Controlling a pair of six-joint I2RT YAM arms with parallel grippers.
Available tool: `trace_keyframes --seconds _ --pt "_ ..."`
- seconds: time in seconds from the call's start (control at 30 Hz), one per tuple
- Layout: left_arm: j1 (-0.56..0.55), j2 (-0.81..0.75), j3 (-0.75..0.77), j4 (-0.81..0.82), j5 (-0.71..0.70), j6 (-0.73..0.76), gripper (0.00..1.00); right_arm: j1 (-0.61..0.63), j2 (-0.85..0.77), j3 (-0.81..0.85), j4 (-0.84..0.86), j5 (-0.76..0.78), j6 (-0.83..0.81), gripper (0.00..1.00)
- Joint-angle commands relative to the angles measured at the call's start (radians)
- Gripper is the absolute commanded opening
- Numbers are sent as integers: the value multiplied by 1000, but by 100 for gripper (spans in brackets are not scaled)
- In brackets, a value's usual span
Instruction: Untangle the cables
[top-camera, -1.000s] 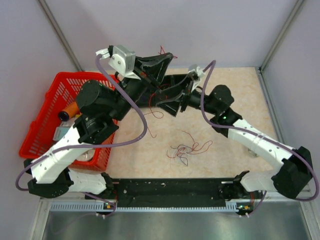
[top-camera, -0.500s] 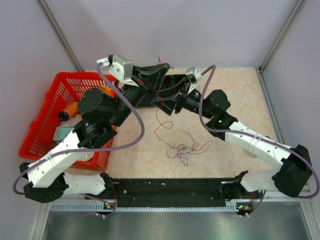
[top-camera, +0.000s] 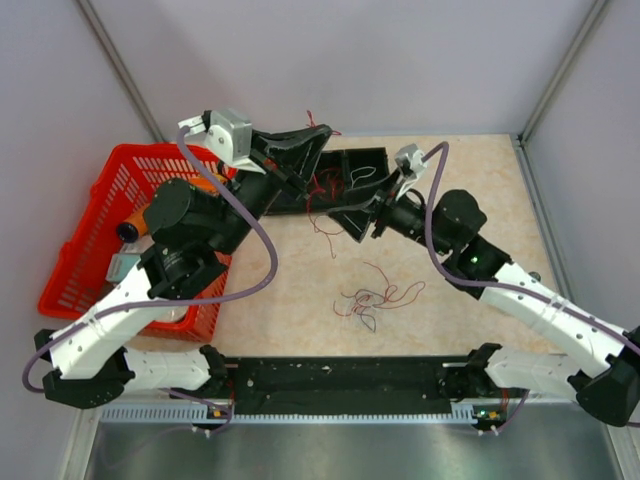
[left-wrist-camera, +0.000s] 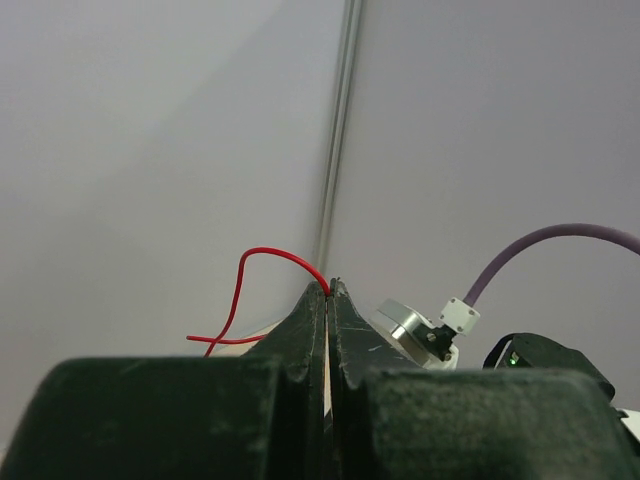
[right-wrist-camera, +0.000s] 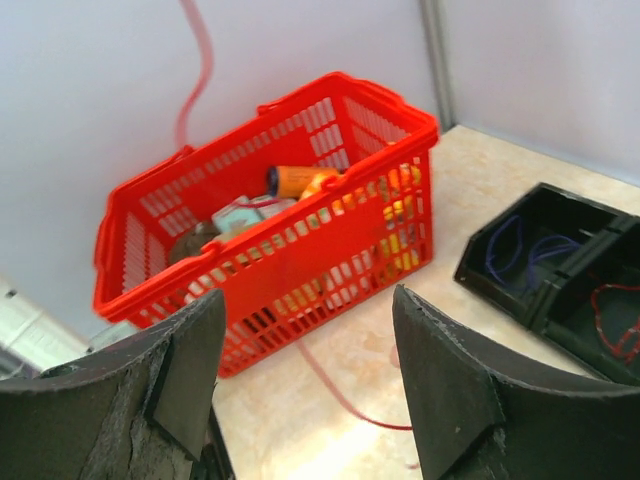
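My left gripper (top-camera: 322, 132) is raised over the back of the table and shut on a red cable (top-camera: 322, 228) that hangs down from it. In the left wrist view the jaws (left-wrist-camera: 328, 287) are pressed together, with the red cable (left-wrist-camera: 244, 272) looping out of their tips. My right gripper (top-camera: 352, 215) is open and empty just right of the hanging cable. Its fingers (right-wrist-camera: 190, 365) stand wide apart, and the blurred red cable (right-wrist-camera: 345, 392) shows between them. The rest of the cables lie in a red and dark tangle (top-camera: 375, 298) on the table.
A black divided tray (top-camera: 365, 160) lies at the back. It holds a blue cable (right-wrist-camera: 512, 245) and a red cable (right-wrist-camera: 615, 322) in separate compartments. A red basket (top-camera: 90, 240) with several objects stands at the left, and also shows in the right wrist view (right-wrist-camera: 300, 235).
My right gripper has drawn back to the right, away from the left gripper. The red cable's lower end has lifted off the tangle and now hangs free from the left gripper.
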Motion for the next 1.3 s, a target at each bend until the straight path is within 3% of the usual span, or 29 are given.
trace_keyframes --seconds 0.0,0.27,0.37,0.43,0.57,0.67,0.8,0.93,1.03,1.27 --pt "4 -23 3 46 4 -10 0 26 -11 19 53 -140 -19 68" --pt "4 -25 0 41 13 -31 0 53 117 125 154 -36 -41 66" --pt "4 -34 -14 41 7 -34 0 55 165 187 122 13 -48 59" --pt "4 -43 -28 41 3 -33 0 53 171 195 126 29 -47 44" --pt "9 -65 -90 17 -83 -20 0 55 139 160 123 -15 -32 0" --pt "36 -83 -185 -22 -161 -72 0 55 87 102 157 -9 -22 0" --pt "122 -86 -300 -126 -203 -251 0 55 119 137 96 59 -48 0" --pt "347 -71 -412 -123 10 -495 3 12 228 181 134 104 -64 0" --pt "473 25 -399 -76 175 -557 2 -22 332 229 204 113 -76 0" --pt "567 308 -221 -92 317 -568 1 -97 600 413 312 152 -104 0"
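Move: The red cable that my left hand already pinches hangs about 4 cm to the left and 1 cm ahead of my open right hand, some 1 cm higher. The black tray lies about 22 cm ahead, 7 cm left and 35 cm below that hand; the loose cables lie 8 cm back, 6 cm right and 38 cm below it. From my left hand the tray is about 25 cm ahead, 1 cm left and 55 cm down. My right hand backs off about 2 cm, then reaches left and forward to the hanging red cable and shuts on it. Keeping its own pinch, my left hand then swings down some 27 cm and forward about 18 cm towards the tray, tipping its fingers roughly 40 degrees downward, while my right carries its grip forward about 12 cm and slightly down. ##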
